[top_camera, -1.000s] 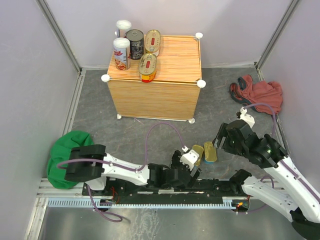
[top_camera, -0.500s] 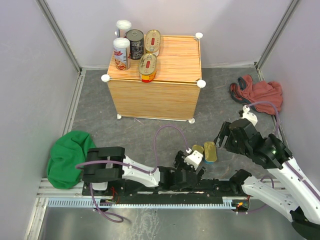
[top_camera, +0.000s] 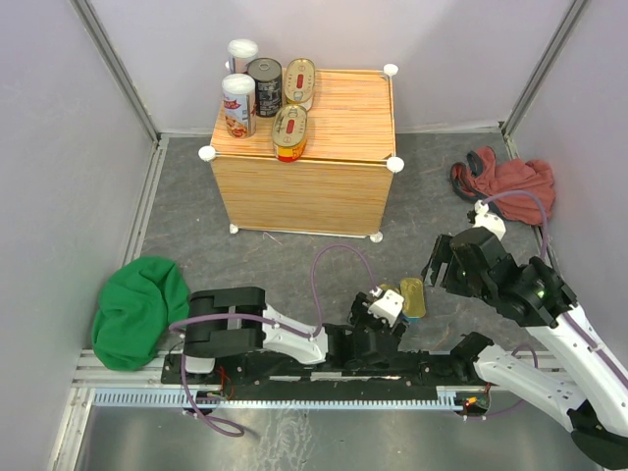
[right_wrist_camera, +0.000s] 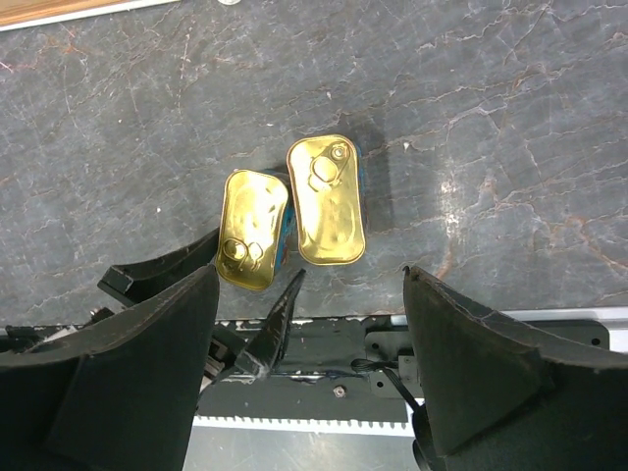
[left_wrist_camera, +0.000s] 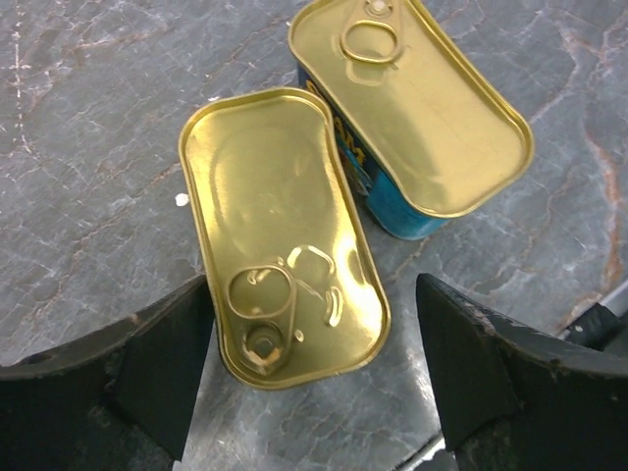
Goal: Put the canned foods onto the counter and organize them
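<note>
Two rectangular gold-blue tins lie side by side on the grey floor: the left tin (left_wrist_camera: 280, 226) and the right tin (left_wrist_camera: 422, 108), also in the right wrist view (right_wrist_camera: 253, 240) (right_wrist_camera: 327, 201) and from the top (top_camera: 412, 296). My left gripper (left_wrist_camera: 314, 392) is open, its jaws either side of the left tin's near end, not touching it; from the top it (top_camera: 386, 299) covers that tin. My right gripper (right_wrist_camera: 309, 363) is open and empty, raised above and right of the tins (top_camera: 439, 263). The counter (top_camera: 334, 118) carries two tall cans (top_camera: 238, 103), a dark tin (top_camera: 264, 83) and two oval tins (top_camera: 290, 130).
A green cloth (top_camera: 137, 309) lies at the near left, a red cloth (top_camera: 505, 182) at the far right. The arms' base rail (top_camera: 294, 378) runs along the near edge. Grey walls enclose the floor on three sides.
My left arm has swung right and forward, bringing its gripper over the left rectangular tin. My right gripper has risen slightly. The cans have not moved.
</note>
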Available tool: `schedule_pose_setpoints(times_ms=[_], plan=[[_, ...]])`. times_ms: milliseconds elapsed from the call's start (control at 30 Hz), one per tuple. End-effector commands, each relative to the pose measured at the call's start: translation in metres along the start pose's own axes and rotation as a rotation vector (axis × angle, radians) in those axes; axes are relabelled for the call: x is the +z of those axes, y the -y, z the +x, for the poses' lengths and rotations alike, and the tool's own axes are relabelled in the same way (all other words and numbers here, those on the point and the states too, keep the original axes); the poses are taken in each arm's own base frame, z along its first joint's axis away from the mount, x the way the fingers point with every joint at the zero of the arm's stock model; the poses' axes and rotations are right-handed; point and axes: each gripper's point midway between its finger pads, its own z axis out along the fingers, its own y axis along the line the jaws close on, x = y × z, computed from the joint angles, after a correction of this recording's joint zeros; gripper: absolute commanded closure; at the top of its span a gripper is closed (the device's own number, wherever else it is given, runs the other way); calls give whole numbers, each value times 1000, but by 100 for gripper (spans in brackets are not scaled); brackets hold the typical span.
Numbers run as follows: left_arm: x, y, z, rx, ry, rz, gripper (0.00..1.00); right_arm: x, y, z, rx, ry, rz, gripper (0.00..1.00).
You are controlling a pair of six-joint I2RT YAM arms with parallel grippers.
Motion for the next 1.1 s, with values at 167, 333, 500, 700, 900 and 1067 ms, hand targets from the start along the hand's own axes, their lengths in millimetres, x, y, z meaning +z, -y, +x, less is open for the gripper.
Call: schedule_pose_setpoints(times_ms=[167,333,500,700,900,1067], plan=[[16,-4,-22,-48,64,-27,24,-7,1,-15,-15,47,8,17],[18,-3,-21,-51,59,-8,33,-7,1,-14,-17,46,10,17],[17,0,-24,-52,60,16,49,-6,1,-14,-13,46,10,17],[12,0,-32,-58,69,27,63,-5,0,-14,-7,48,6,17],[2,-5,-44,-64,70,23,88,-7,-4,-17,5,59,-11,17],[-10,-17,-60,-76,82,-14,97,-6,-3,-16,9,67,-21,17]])
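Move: The left of the two gold-lidded SPAM cans stands just in front of the open left hand, its middle about 3 cm ahead, hardly off to either side and some 2 cm lower. The second SPAM can is about 5 cm ahead and 6 cm to the right of the hand; the wooden box's right front foot is roughly 22 cm straight ahead. From the right hand, the left can lies about 8 cm left, level fore and aft, some 18 cm down. The left SPAM can is taken by its long sides: the left hand, low and pointing forward-right, slides about 1.5 cm forward over its near end while the fingers close from nearly wide open to roughly two thirds and pinch it. It holds there briefly, then starts straight up by about 1 cm, keeping the grip. ##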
